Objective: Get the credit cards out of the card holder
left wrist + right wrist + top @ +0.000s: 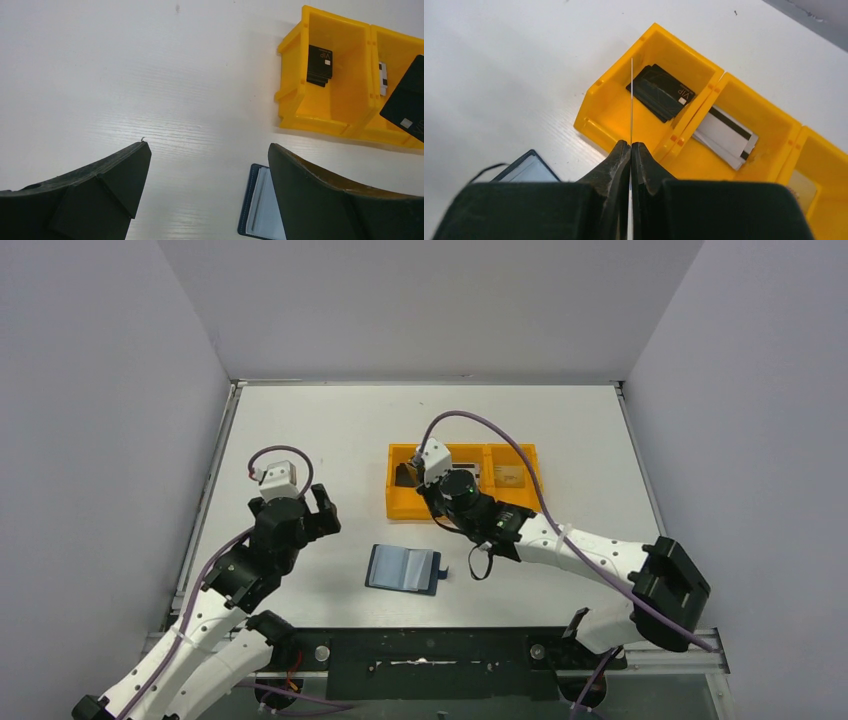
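Observation:
The card holder (404, 569) lies open on the table, navy with blue-grey pockets; it also shows in the left wrist view (260, 205) and the right wrist view (526, 170). My right gripper (630, 144) is shut on a black credit card, seen edge-on as a thin line (631, 100) and flat-on as the black card (407, 107), above the orange tray's left compartment. More black cards (663, 92) lie in that compartment, silver ones (724, 136) in the middle, and a gold one (508, 477) on the right. My left gripper (207, 147) stands open and empty, left of the holder.
The orange three-compartment tray (460, 512) stands behind the card holder near the table's middle. Grey walls close in the table on the left, back and right. The right arm's purple cable loops over the tray.

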You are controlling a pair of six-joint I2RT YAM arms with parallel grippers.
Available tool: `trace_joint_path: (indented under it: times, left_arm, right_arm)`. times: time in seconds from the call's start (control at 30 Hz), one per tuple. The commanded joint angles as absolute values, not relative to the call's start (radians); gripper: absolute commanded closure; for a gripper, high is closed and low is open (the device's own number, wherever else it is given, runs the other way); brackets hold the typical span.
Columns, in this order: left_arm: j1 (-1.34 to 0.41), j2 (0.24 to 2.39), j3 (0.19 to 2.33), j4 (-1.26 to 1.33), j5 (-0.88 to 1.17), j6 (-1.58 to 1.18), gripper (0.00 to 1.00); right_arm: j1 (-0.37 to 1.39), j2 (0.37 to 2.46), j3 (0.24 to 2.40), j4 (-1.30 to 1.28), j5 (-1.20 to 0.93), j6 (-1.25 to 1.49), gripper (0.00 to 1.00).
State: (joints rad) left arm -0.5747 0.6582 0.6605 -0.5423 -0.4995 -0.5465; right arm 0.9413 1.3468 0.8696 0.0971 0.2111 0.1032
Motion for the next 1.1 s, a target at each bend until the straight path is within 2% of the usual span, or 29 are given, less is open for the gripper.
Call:
trace_joint_path:
  times: [0.0,0.43,0.87,1.07]
  left_arm:
    - [-0.564,0.644,0.669,-0.507,-0.532,-0.559,0.1]
    - [-0.553,0.631,0.671,-0.518,-0.552,-0.56,0.1]
    - [-0.539,0.651,0.668,-0.509,-0.525,-0.554,0.1]
    - [-0.536,0.642,0.669,-0.515,-0.529,-0.555,0.1]
  right_arm:
    - [0.927,1.452,1.031,0.0,0.256,-0.074,1.0]
    - [0.9,1.761,1.302,-0.084,0.363,-0.374,1.0]
    - [0.854,1.894,1.367,-0.038,0.229,-0.593,1.0]
    - [0.851,1.972,1.428,-0.059,0.26,-0.689,0.98]
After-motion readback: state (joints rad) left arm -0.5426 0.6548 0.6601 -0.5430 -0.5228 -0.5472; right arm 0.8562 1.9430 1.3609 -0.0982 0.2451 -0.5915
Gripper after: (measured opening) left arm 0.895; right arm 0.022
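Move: The black cards in the yellow tray's left compartment, where the held black card is being taken, lie about 14 cm ahead of the right hand, some 4 cm to its left and roughly 16 cm lower. The white cards in the middle compartment are about 11 cm to their right, no farther out. The open card holder lies some 10 cm back from the right hand and 6 cm left. From the left hand the black cards are about 17 cm ahead and 18 cm right. The black card, still pinched in the shut right fingers, is carried forward about 11 cm towards the black cards in the tray's left compartment, level at first, then sinking some 8 cm along the way. The wrist rolls left side down by about 40 degrees, and the fingers come to point more steeply down, keeping their hold. ##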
